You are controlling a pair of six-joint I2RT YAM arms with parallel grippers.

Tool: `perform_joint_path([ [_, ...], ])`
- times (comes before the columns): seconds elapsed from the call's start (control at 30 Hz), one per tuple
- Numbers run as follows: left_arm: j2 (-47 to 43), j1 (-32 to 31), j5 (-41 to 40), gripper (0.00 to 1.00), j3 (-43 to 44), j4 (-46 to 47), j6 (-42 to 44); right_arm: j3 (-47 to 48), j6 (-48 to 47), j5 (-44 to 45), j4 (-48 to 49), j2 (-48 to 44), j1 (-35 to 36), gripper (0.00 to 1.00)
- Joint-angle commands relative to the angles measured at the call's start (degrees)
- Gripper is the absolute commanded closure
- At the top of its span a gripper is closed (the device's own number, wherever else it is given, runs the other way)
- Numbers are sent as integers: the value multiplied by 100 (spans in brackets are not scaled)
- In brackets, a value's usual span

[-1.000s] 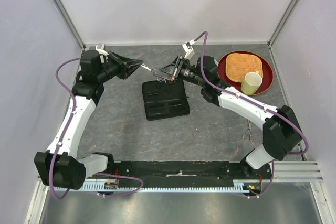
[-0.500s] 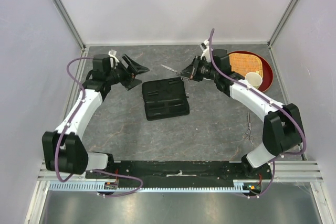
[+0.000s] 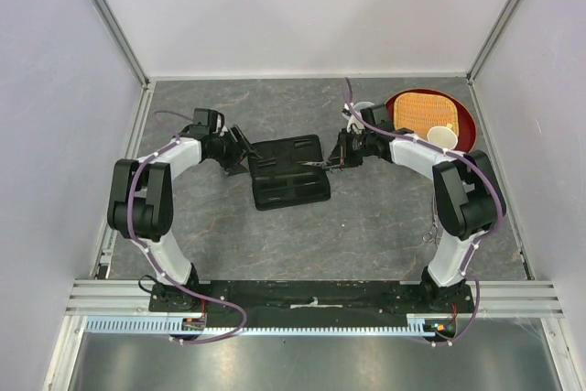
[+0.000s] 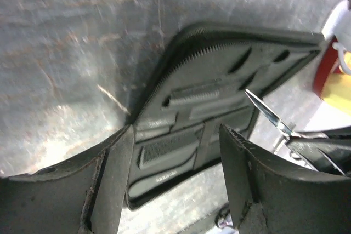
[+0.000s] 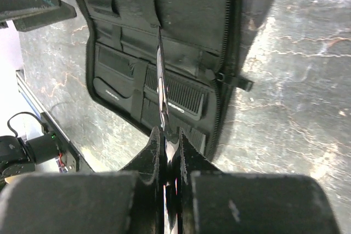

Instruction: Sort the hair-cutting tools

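A black case (image 3: 288, 176) lies open at mid-table. My right gripper (image 3: 341, 155) is shut on a pair of thin silver scissors (image 3: 316, 164), whose blades point left over the case. In the right wrist view the fingers (image 5: 156, 143) pinch the scissors (image 5: 161, 80) above the case's pockets, where a black comb (image 5: 185, 95) sits. My left gripper (image 3: 236, 146) stands open at the case's left edge with nothing between its fingers (image 4: 112, 176). The left wrist view shows two combs (image 4: 194, 95) (image 4: 164, 149) tucked in the case and the scissors (image 4: 267, 114). A second pair of scissors (image 3: 428, 234) lies at the right.
A red round tray (image 3: 463, 146) at the back right carries a woven mat (image 3: 419, 113) and a pale yellow cup (image 3: 441, 138). Metal frame posts and white walls enclose the table. The arms' base rail (image 3: 311, 304) runs along the near edge.
My left gripper opened and let go of the scissors, then moved down to the case's left side. My right gripper kept the scissors and lowered them over the open case.
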Motion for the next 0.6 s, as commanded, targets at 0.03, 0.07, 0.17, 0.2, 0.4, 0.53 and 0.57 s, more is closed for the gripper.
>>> perform_joint_path([
  [0.03, 365, -11, -611, 32, 597, 163, 606, 177, -374, -94, 25, 5, -170, 100],
  [0.07, 488, -20, -655, 33, 624, 163, 650, 194, -392, -85, -18, 23, -214, 100],
  [0.17, 629, -11, -717, 37, 703, 251, 668, 238, -506, -68, -71, 93, -276, 100],
  [0.2, 708, -20, -726, 39, 730, 268, 677, 264, -541, -137, -71, 154, -276, 100],
  [0.4, 1051, -20, -551, 50, 993, 374, 826, 633, -629, -252, -27, 471, -276, 100],
  [0.53, 1306, -29, -427, 56, 1099, 365, 941, 827, -682, -384, -19, 664, -285, 100],
  [0.57, 1341, -20, -401, 58, 1099, 365, 967, 853, -682, -401, 16, 699, -285, 100],
])
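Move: The left hand hovers over the pouch's left side; the edge stretch it goes for, near the far corner, lies about 5 cm ahead and 5 cm below, level sideways, with the pouch's middle some 9 cm to its right. The scissors are already in the right hand, blades pointing left and down. The elastic loop is about 9 cm left, 2 cm ahead and 7 cm below; the combs are 6 cm back and 11 cm left. The grey cup stands 11 cm ahead, 6 cm right. With its fingers coming astride the pouch's left edge, the left hand travels about 5 cm forward and 4 cm down, closing them partway; a firm hold on the edge isn't visible yet. The right hand keeps its pinch on the scissors, eases some 2 cm to the right, then goes about 2 cm forward and slightly down, keeping the tips close over the elastic loop. ##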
